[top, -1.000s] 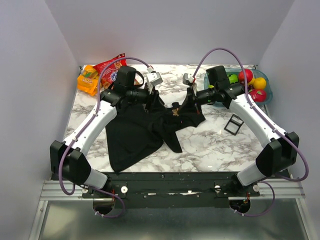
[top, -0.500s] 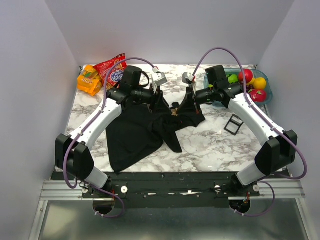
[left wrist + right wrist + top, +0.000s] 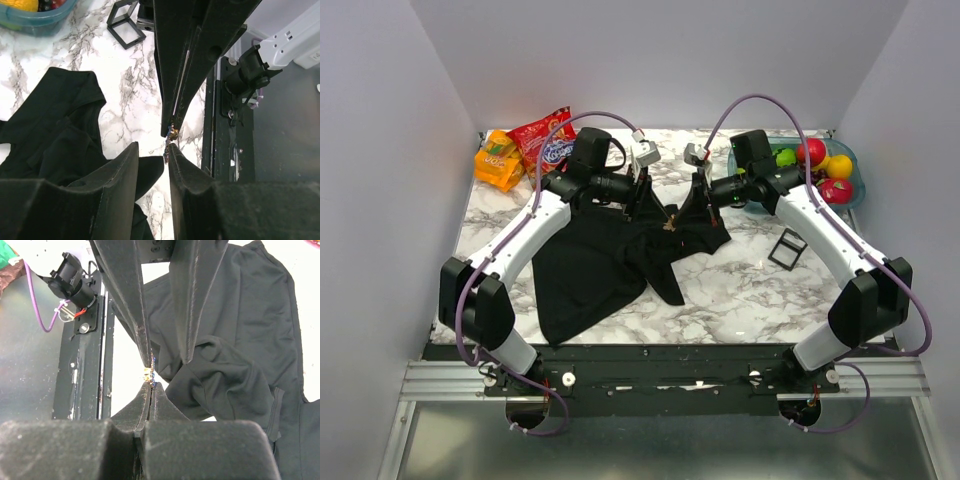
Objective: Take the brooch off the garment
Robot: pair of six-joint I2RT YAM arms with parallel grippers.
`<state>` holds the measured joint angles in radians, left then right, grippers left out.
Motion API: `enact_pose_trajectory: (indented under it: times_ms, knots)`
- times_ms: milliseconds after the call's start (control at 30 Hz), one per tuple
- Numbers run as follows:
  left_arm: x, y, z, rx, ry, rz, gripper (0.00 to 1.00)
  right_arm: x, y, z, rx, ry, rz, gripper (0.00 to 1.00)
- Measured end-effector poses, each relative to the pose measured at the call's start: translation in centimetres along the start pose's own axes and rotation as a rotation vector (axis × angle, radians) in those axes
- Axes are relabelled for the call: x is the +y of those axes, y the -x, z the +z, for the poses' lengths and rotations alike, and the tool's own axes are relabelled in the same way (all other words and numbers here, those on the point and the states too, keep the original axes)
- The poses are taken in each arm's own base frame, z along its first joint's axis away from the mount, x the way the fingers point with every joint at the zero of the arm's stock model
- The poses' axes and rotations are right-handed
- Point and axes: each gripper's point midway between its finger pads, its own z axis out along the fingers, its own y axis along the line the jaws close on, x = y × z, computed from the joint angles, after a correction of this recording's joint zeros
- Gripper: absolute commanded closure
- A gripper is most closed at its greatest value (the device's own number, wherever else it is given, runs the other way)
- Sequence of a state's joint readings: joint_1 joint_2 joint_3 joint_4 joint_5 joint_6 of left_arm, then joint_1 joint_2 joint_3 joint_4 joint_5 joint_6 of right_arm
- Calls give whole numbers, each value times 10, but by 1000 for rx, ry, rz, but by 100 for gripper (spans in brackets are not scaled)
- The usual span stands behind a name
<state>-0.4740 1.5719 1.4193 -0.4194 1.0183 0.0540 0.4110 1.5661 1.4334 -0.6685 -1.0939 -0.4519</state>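
Observation:
The garment [image 3: 585, 265] is a black T-shirt crumpled on the marble table; it also shows in the left wrist view [image 3: 55, 130] and the right wrist view [image 3: 250, 320]. The brooch [image 3: 669, 222] is a tiny gold glint between the two grippers. My right gripper [image 3: 152, 386] is shut, with the brooch [image 3: 149, 373] pinched at its very tips. My left gripper [image 3: 153, 146] faces it, open with a narrow gap. Its right fingertip [image 3: 172, 150] touches the brooch [image 3: 173, 133] and its small dangling chain. I cannot tell whether the brooch is still fastened to the cloth.
A small black open frame [image 3: 787, 248] lies right of the garment. A teal bowl [image 3: 735, 160] of coloured fruit stands at the back right, and snack packets [image 3: 520, 148] lie at the back left. The table's front rail [image 3: 235, 125] runs close by.
My left arm has swung right, bringing its gripper up to the brooch, and its jaws have narrowed. The right gripper has stayed shut in place.

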Motion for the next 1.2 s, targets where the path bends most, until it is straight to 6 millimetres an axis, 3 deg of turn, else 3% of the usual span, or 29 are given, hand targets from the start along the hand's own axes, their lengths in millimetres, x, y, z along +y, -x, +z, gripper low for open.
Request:
enact_pose_trajectory:
  times_ms: [200, 333, 367, 400, 533, 600, 867, 1200]
  knots:
    - [-2, -2, 2, 11, -18, -8, 78, -1, 1, 0, -3, -2, 2, 99]
    - [-6, -1, 2, 12, -38, -10, 100, -2, 2, 0, -6, -5, -2, 98]
    - [-7, 0, 2, 12, -41, -9, 100, -2, 2, 0, -6, -6, -2, 95]
    - [-7, 0, 2, 12, -44, -7, 100, -2, 2, 0, -7, -6, 1, 83]
    - [-7, 0, 2, 12, -47, -2, 100, -3, 2, 0, -5, -15, 17, 55]
    - [-7, -1, 2, 14, -47, 0, 100, -6, 1, -1, 2, -32, 15, 47]
    - [-5, -7, 1, 35, -31, -7, 100, -6, 7, -7, 6, -56, -33, 39]
    - [-3, -6, 2, 25, -18, -43, 100, -6, 23, -7, -44, -75, 43, 38]
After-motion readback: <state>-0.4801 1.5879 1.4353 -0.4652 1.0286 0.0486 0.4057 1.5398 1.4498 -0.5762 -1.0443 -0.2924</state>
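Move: The brooch stands clear of the table, pinched in the right fingertips about 1 cm left of the right hand point. For the left hand, whose half-open fingers already straddle it, the brooch lies about 1 cm to the right and 1 cm back. From the left hand, the middle of the black garment is some 13 cm left, 2 cm back and 23 cm below; the small black frame is roughly 28 cm right and 1 cm ahead, equally low. The left fingers shut on the brooch and pinch it at their tips, the left hand easing barely 1 cm back as they close. Only then do the right fingers, still holding it, open to over half and let go; the right hand starts to draw up off the brooch, about 2 cm, with some 1 cm forward, while the left keeps its grip almost in place. ##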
